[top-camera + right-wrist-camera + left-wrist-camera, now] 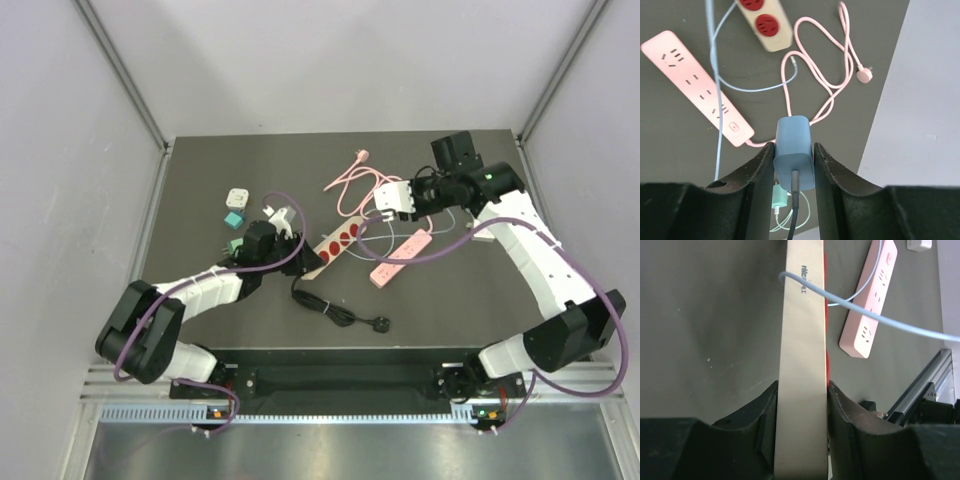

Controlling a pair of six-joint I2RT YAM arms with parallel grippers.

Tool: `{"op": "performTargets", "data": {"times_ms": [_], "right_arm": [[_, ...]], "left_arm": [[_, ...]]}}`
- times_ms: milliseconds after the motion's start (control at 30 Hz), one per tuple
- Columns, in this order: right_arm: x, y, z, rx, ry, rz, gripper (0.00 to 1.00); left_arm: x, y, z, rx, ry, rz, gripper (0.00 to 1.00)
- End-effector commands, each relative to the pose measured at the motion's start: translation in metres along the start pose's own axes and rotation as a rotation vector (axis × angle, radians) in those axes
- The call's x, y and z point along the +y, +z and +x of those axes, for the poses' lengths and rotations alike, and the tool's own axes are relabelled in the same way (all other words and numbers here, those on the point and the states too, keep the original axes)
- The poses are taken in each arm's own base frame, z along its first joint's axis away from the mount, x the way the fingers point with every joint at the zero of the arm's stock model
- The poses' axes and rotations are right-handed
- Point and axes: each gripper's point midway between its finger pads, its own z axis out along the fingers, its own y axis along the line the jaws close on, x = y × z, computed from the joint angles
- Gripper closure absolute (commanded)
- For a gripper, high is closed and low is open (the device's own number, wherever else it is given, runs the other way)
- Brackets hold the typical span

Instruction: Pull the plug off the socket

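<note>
The socket is a beige power strip with red outlets (340, 238), lying aslant mid-table. My left gripper (802, 390) is shut on its near end, and the strip's beige side (802, 325) fills the gap between the jaws. A blue plug block (794, 145) with a light blue cable sits between the jaws of my right gripper (794, 152), which is shut on it. It hangs above the table, apart from the strip's red outlets (765, 22). The top view shows the right gripper (390, 200) behind and to the right of the strip.
A pink power strip (400, 258) lies right of the beige one, its pink cable (825, 75) looped behind. A light blue cable (865, 312) crosses both strips. A black cord (340, 312) lies near the front edge. Small adapters (235, 210) sit at the left. A mint charger (780, 197) lies under the right gripper.
</note>
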Motion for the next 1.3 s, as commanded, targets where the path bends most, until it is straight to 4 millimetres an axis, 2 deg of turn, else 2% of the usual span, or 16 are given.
{"op": "performTargets", "data": {"times_ms": [0,33,167,233,333,400,567,600,633,700,733,767,833,900,1100,1267], "right_arm": [[0.016,-0.012,-0.018,-0.081,-0.010,-0.041,1.00],[0.024,-0.007,-0.017,-0.081,-0.005,-0.046,1.00],[0.023,-0.024,-0.018,-0.071,0.078,0.090,1.00],[0.015,-0.030,-0.017,-0.063,0.112,0.166,1.00],[-0.005,-0.061,-0.025,-0.081,0.197,0.311,1.00],[-0.031,-0.089,-0.033,-0.114,0.292,0.456,1.00],[-0.115,-0.202,-0.060,-0.248,0.446,0.891,1.00],[-0.125,-0.218,-0.061,-0.256,0.462,0.946,1.00],[-0.139,-0.255,-0.069,-0.288,0.466,1.041,1.00],[-0.162,-0.283,-0.067,-0.313,0.527,1.166,1.00],[-0.170,-0.312,-0.068,-0.327,0.542,1.261,1.00],[-0.177,-0.320,-0.066,-0.333,0.560,1.309,1.00],[-0.186,-0.356,-0.058,-0.334,0.600,1.481,1.00],[-0.187,-0.372,-0.045,-0.289,0.635,1.587,1.00],[-0.183,-0.403,-0.028,-0.255,0.635,1.742,1.00],[-0.180,-0.437,-0.020,-0.237,0.613,1.835,1.00]], "left_arm": [[0.010,-0.002,-0.007,-0.034,0.018,-0.057,1.00],[0.009,-0.002,-0.006,-0.035,0.001,-0.048,1.00],[-0.003,-0.001,-0.014,-0.059,-0.009,0.007,1.00],[-0.008,-0.002,-0.017,-0.067,-0.003,0.027,1.00],[-0.015,-0.003,-0.020,-0.077,0.023,0.057,1.00],[-0.020,-0.005,-0.019,-0.070,0.040,0.089,1.00],[-0.046,-0.020,-0.028,-0.112,0.114,0.199,1.00],[-0.054,-0.027,-0.032,-0.136,0.132,0.221,1.00],[-0.058,-0.031,-0.036,-0.151,0.154,0.232,1.00],[-0.070,-0.042,-0.041,-0.176,0.191,0.268,1.00],[-0.075,-0.045,-0.043,-0.182,0.213,0.284,1.00],[-0.079,-0.049,-0.044,-0.188,0.229,0.298,1.00],[-0.090,-0.059,-0.045,-0.197,0.269,0.340,1.00],[-0.099,-0.068,-0.043,-0.198,0.304,0.378,1.00],[-0.097,-0.084,-0.035,-0.211,0.357,0.365,1.00],[-0.090,-0.093,-0.046,-0.292,0.354,0.302,1.00]]}}
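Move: The right hand already holds the blue plug free of the beige strip, whose middle lies about 26 cm to its left, 3 cm back and 20 cm lower. The pink strip is about 8 cm left and 4 cm back, the teal plug 12 cm right and 12 cm ahead, both some 23 cm down. The left hand grips the beige strip's near end, its middle about 6 cm ahead, 9 cm right and 3 cm lower. Right hand whips the held blue plug some 40 cm up, swinging right; left raises the beige strip about 10. ##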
